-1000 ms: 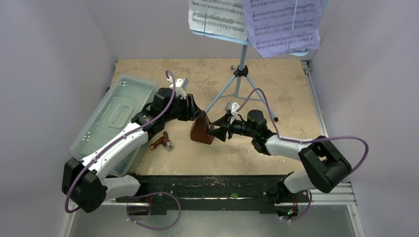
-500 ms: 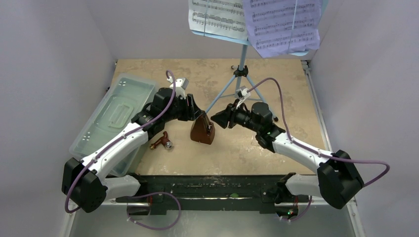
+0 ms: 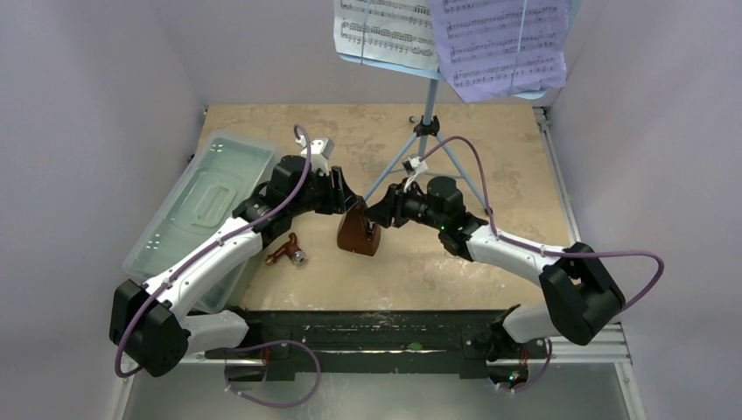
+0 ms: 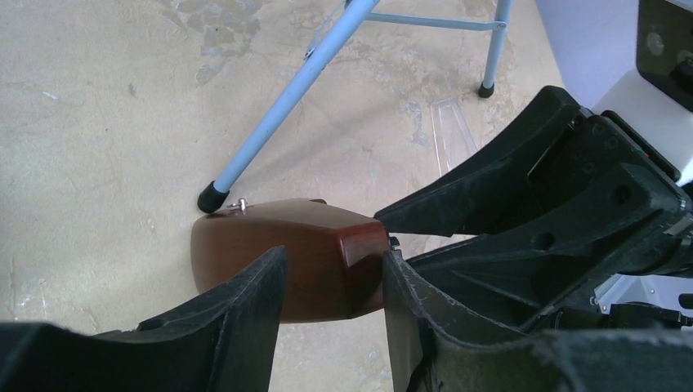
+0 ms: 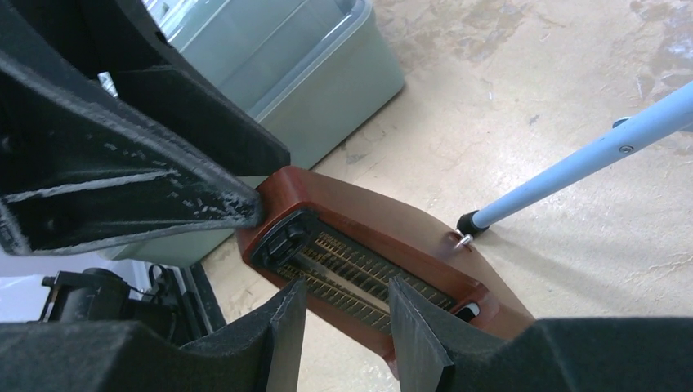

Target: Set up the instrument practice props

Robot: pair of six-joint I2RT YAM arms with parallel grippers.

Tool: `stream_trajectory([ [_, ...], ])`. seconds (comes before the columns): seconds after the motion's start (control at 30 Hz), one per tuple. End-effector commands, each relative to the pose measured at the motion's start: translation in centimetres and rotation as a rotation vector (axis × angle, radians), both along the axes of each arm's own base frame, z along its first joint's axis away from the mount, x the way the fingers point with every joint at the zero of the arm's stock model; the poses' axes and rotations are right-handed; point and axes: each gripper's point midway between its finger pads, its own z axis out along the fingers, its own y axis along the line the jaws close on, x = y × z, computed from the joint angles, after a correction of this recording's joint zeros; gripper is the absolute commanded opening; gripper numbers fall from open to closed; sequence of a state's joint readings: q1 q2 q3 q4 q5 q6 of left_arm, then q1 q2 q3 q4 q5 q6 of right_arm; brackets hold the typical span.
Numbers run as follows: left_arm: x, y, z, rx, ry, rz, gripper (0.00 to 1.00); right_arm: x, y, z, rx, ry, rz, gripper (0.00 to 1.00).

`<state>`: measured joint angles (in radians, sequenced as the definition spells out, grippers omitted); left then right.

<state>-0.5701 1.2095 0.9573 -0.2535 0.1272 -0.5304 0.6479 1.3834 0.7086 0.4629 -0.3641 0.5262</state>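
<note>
The small brown metronome (image 3: pixel 357 234) stands on the table in front of the light-blue music stand (image 3: pixel 426 122). The stand holds a white page (image 3: pixel 385 33) and a lilac page (image 3: pixel 503 44). My left gripper (image 3: pixel 352 206) is shut on the metronome's narrow top (image 4: pixel 278 245), with a jaw on each side (image 4: pixel 333 278). My right gripper (image 3: pixel 376 214) hovers from the right over the metronome's uncovered scale face (image 5: pixel 392 224). Its jaws are apart (image 5: pixel 347 314) with nothing between them. A clear cover piece (image 4: pixel 452 135) lies flat on the table near a stand foot.
A large clear lidded box (image 3: pixel 206 206) lies along the left edge under my left arm. A small brown and silver piece (image 3: pixel 289 253) rests on the table left of the metronome. One stand leg (image 5: pixel 588 159) ends just behind the metronome.
The right gripper backed away from the metronome, then swung back to its face with the jaws narrower. The left arm and the metronome stayed put.
</note>
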Motion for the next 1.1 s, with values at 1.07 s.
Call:
stream_trajectory([
  [1.07,-1.8,0.9,6.3,0.024,-0.08,-0.062,0.71,-1.9,-4.1,5.2,-0.033,-0.115,-0.069,0.81],
])
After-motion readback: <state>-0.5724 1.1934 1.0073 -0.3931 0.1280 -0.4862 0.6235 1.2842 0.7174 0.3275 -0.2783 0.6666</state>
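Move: The brown metronome's body stands barely 3 cm to the left of my right hand, about 1 cm nearer my base, its middle some 7 cm lower, with its scale face towards that hand. The foot of the stand's nearest leg is roughly 6 cm beyond the metronome, on the table. The small brown prop lies some 15 cm to the left of the metronome and 4 cm nearer me. From my left hand, the metronome's middle is about 2 cm to the right, 1 cm back and 9 cm below. With my left hand staying around the metronome's upper part to steady it, I work my right fingertips at the scale face, easing forward and down about 4 cm while they tip down and turn clockwise, to free the pendulum rod. Then I pull the right hand up, back and to the right some 5 cm, opening both grippers, while the left draws back about 1.5 cm. ##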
